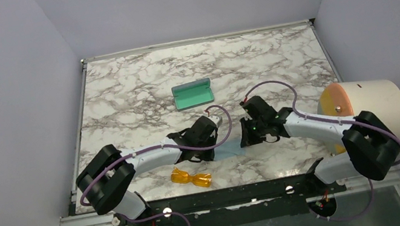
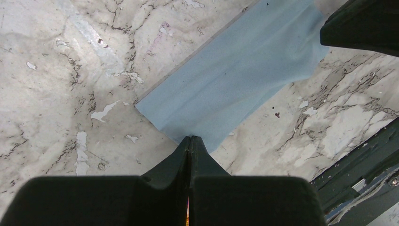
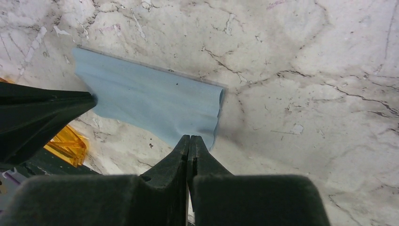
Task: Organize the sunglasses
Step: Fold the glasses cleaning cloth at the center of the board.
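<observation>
The sunglasses (image 1: 191,178), a small folded orange-amber pair, lie near the table's front edge, just in front of the left arm; one amber end (image 3: 68,143) shows in the right wrist view. A light blue cloth (image 1: 232,150) is stretched between the two grippers. My left gripper (image 1: 215,146) is shut, its tips (image 2: 190,139) pinching one corner of the cloth (image 2: 235,80). My right gripper (image 1: 246,140) is shut on the opposite corner (image 3: 189,138), where the cloth (image 3: 150,101) is slightly rippled. Neither gripper touches the sunglasses.
An open oblong case (image 1: 193,94) with a teal-green inside lies further back near the table's middle. A large beige cylinder with an orange end (image 1: 368,104) lies at the right edge beside the right arm. Grey walls surround the marble table (image 1: 137,80).
</observation>
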{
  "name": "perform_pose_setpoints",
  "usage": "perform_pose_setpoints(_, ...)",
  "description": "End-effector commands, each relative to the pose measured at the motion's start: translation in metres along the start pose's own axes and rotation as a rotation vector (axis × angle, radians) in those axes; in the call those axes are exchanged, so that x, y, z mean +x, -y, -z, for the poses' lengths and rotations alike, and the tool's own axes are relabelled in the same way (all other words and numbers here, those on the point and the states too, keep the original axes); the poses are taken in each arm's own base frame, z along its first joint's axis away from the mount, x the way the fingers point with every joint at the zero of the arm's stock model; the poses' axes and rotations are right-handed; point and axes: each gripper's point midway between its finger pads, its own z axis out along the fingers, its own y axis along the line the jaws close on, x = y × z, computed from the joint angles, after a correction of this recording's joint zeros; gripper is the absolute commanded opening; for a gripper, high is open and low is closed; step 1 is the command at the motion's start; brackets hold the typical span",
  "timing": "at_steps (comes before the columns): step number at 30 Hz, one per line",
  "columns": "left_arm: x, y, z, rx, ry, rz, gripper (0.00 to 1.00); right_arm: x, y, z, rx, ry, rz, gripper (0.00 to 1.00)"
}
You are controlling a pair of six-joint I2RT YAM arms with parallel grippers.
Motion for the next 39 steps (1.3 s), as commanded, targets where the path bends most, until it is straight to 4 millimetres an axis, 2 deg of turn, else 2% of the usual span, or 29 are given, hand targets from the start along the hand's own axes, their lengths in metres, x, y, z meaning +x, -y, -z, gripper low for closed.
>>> perform_pose_setpoints(1,-0.005,0.008,0.003,0.032,0.011,-0.016,0.01,0.002,-0.007,-0.009,-0.044,-0.010,0.006,0.01)
perform_pose_setpoints(8,-0.005,0.004,0.007,0.010,0.005,-0.036,0.00,0.010,-0.001,-0.019,-0.030,-0.041,0.000,0.01)
perform_pose_setpoints(26,-0.011,-0.010,0.016,-0.073,0.008,-0.085,0.00,0.016,0.002,-0.021,-0.029,-0.050,-0.005,0.01)
perform_pose_setpoints(29,-0.018,-0.003,0.022,-0.050,0.032,-0.072,0.00,0.017,0.003,-0.022,-0.027,-0.054,-0.007,0.01)
perform_pose_setpoints(34,-0.044,0.025,0.035,0.067,0.112,-0.032,0.04,0.019,0.004,-0.022,-0.025,-0.054,-0.010,0.01)
perform_pose_setpoints(39,-0.044,0.037,0.025,0.119,0.104,-0.007,0.03,0.019,0.005,-0.022,-0.020,-0.055,-0.010,0.01)
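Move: At the left end of the folded cloth, near its close edge, the left fingertips still rest; the cloth's middle lies about 5 cm to the right, 2 cm ahead and 1 cm below. From the right hand, just over the other end, that middle is roughly 5 cm left, 1 cm ahead and 3 cm down. The orange sunglasses lie some 8 cm left of the left hand and 4 cm back; the open case is about 23 cm ahead and 3 cm left. Sinking nearly 2 cm with shut fingers, the right hand sets its tips on the cloth's right end and stays there, creeping slightly left. Meanwhile the closed left fingertips draw left along the cloth's left end by about 1.5 cm, then lift off, rising some 5 cm while swinging right and slightly forward. ##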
